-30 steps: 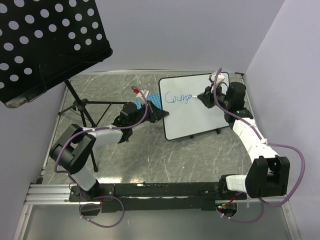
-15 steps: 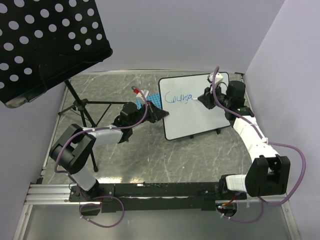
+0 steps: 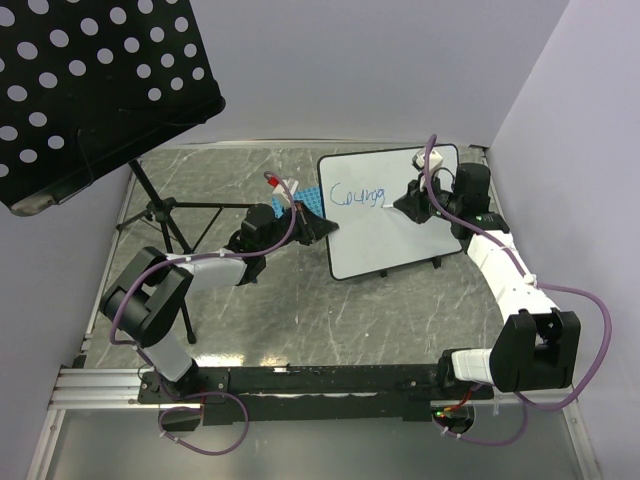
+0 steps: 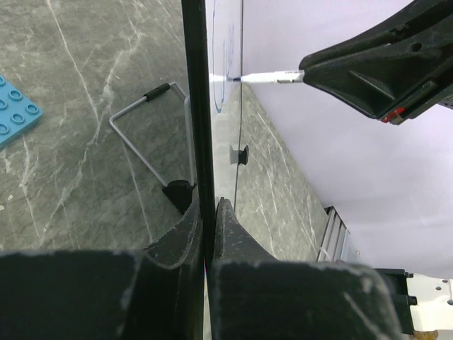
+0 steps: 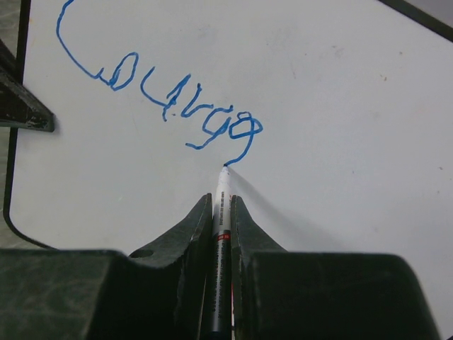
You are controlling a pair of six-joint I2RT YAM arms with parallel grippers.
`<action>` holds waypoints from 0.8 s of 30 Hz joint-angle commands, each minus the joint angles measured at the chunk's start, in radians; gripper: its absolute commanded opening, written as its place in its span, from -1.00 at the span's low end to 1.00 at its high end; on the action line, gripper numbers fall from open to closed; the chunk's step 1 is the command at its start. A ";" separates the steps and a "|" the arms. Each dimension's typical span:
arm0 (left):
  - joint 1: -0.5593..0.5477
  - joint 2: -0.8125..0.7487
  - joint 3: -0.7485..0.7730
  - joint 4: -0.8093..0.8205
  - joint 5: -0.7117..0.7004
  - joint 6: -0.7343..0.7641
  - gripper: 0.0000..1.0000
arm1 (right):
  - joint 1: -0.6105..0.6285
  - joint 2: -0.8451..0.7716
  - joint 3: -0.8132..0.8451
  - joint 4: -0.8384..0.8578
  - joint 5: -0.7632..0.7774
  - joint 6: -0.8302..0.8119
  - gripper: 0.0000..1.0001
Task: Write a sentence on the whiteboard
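The whiteboard stands tilted at the back right of the table. My left gripper is shut on its left edge, and in the left wrist view that dark edge runs up from between the closed jaws of the left gripper. My right gripper is shut on a white marker, whose tip touches the board. The sentence is one blue cursive word, reading roughly "Courage", and the marker tip rests at the end of its last stroke. From the left wrist, the marker meets the board's face.
A black perforated music stand on a tripod fills the back left. A blue studded plate lies behind the left gripper. The board's wire foot rests on the grey marble table. A wall runs close along the right.
The blue line has grown at the word's right end. My right gripper has shifted a little with the marker. The left arm and the board have not moved.
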 commanded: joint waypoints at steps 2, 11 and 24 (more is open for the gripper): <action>-0.006 0.007 0.043 0.045 0.037 0.090 -0.98 | -0.002 0.015 0.041 -0.038 -0.079 -0.011 -1.00; -0.007 0.015 0.037 0.054 0.038 0.083 -0.98 | -0.009 -0.079 0.006 0.135 -0.125 0.144 -1.00; -0.007 0.012 0.026 0.062 0.040 0.080 -0.98 | -0.083 -0.143 -0.060 0.234 -0.084 0.216 -1.00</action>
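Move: The marker in my right hand already rests on the whiteboard at the tail of the last letter, roughly 3 cm ahead, 3 cm left and 2 cm below that hand. The word's first letter, C, is some 13 cm to my right hand's left and 5 cm ahead. My left gripper holds the board's left edge about 14 cm left, 5 cm back and 4 cm lower. From my left hand, the last tail lies around 10 cm right, 5 cm ahead and 2 cm up. With the marker still shut in my right fingers and its tip on the board, I first draw back and left little more than 1 cm to finish the last letter's tail. Then I lift quickly off the board, about 7 cm up and another centimetre back, easing right again at the end, the fingers tipping up some 10 degrees. My left hand keeps its grip on the board's edge. ##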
